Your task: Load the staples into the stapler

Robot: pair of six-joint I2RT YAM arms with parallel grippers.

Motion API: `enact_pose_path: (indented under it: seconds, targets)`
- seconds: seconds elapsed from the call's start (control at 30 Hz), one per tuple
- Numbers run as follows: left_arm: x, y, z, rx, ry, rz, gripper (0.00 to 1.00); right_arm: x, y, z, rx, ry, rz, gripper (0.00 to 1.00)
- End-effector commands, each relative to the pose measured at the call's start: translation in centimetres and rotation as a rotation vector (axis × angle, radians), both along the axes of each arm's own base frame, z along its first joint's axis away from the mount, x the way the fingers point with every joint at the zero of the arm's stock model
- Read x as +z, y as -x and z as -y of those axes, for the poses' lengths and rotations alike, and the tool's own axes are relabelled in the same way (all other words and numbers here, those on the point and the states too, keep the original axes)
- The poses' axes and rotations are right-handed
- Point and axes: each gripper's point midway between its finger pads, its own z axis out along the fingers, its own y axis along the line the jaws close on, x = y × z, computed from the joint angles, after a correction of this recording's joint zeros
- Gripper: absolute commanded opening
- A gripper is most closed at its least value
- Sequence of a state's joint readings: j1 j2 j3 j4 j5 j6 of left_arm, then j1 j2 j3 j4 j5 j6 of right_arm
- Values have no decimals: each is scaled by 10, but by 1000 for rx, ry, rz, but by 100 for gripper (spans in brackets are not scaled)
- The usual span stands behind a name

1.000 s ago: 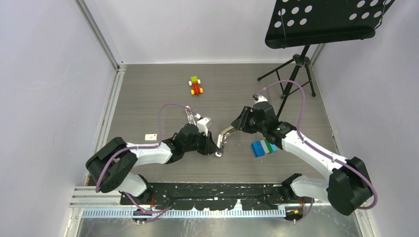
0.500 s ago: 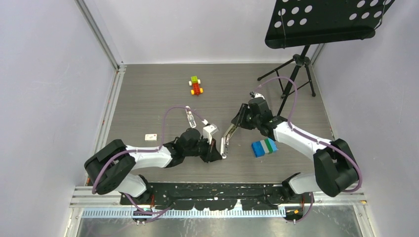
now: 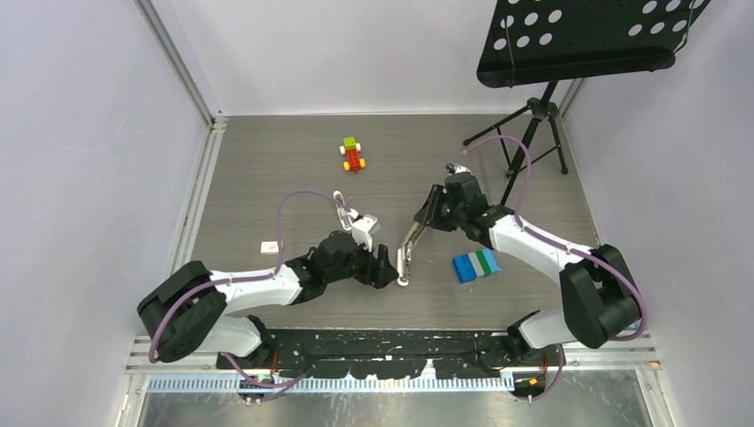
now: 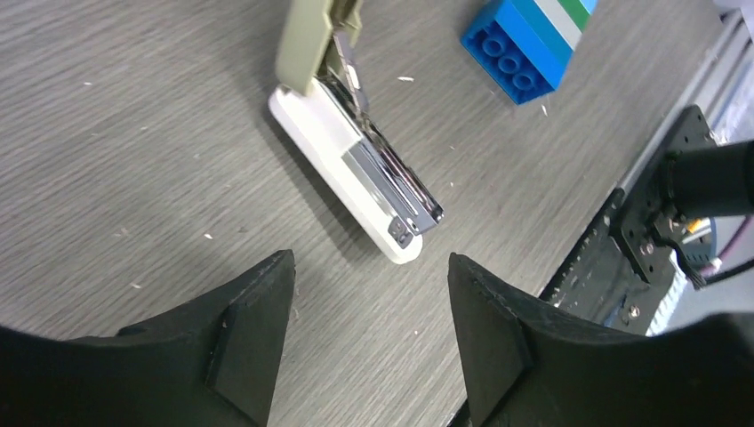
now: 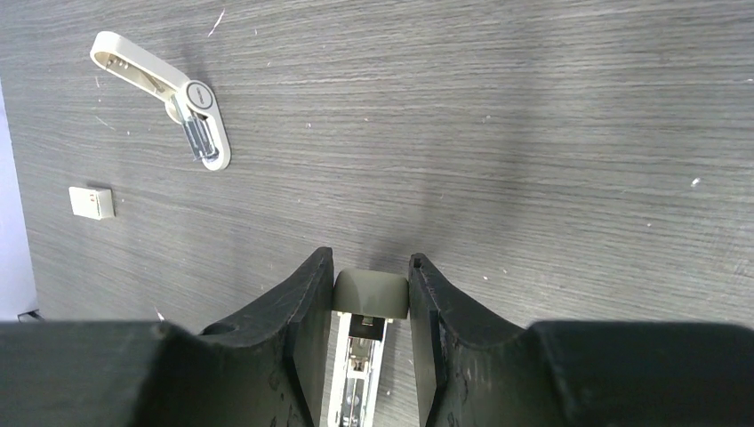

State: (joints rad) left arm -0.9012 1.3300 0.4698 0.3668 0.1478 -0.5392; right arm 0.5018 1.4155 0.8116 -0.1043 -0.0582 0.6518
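The stapler (image 4: 351, 173) lies hinged open on the table, its white base down and its shiny metal channel (image 4: 393, 184) bared. My right gripper (image 5: 371, 260) is shut on its raised grey-beige top (image 5: 371, 295), seen in the top view as right gripper (image 3: 420, 225). My left gripper (image 4: 369, 261) is open and empty, its fingertips just short of the stapler's near end (image 3: 403, 267). I cannot tell loose staples from the silvery channel. The staples' small white carton (image 3: 268, 247) with a red mark lies far left.
A blue-green-white stack of toy bricks (image 3: 475, 264) sits right of the stapler. A stubby white object (image 5: 164, 84) lies behind my left arm, and a brick toy car (image 3: 353, 154) farther back. A music stand (image 3: 533, 116) occupies the back right corner.
My left gripper has gone from shut to open and eased back slightly from the stapler. The right gripper keeps its hold on the lifted top.
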Motion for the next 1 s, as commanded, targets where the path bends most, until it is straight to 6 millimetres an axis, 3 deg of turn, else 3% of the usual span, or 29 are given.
enact_pose_path:
  seconds: [0.0,0.1,0.33,0.47,0.57,0.77,0.97]
  targets:
    - [20,-24,-2,132,28,40,66,36,0,-6,34,-33,81,1]
    - [22,-25,-3,156,35,29,69,43,0,-6,49,-5,106,0]
    - [49,-40,-36,306,-14,72,92,47,-7,-11,85,224,157,1]
    - [73,-50,-73,408,-48,102,97,45,-10,-20,118,355,163,0]
    - [94,-57,-107,480,-77,128,98,30,-11,-32,162,435,136,0]
    - [141,-54,-168,575,-174,251,100,16,-15,-53,235,575,110,0]
    - [182,-44,-210,635,-256,402,100,17,-6,-67,275,621,130,5]
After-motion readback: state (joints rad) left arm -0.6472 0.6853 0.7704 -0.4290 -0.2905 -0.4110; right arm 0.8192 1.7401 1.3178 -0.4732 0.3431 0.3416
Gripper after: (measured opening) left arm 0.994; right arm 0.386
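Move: The open stapler's white base has its middle about 4 cm to the left gripper's right, 1 cm ahead and 5 cm below. The small stapler stands some 11 cm left and 13 cm ahead of that gripper, the blue block 20 cm right and 1 cm ahead. From the right gripper, which already holds the stapler's raised lid, the base is roughly 9 cm back, 4 cm left and 7 cm below. Open the left gripper fully and take it clear of the stapler, easing forward first, then sweeping left and up, about 17 cm each way, while turning it counter-clockwise some 35 degrees. Keep the right gripper's pinch on the lid; lift a few centimetres, then carry it about 7 cm left while sinking a little, rolling its left side down some 30 degrees and turning it counter-clockwise. ##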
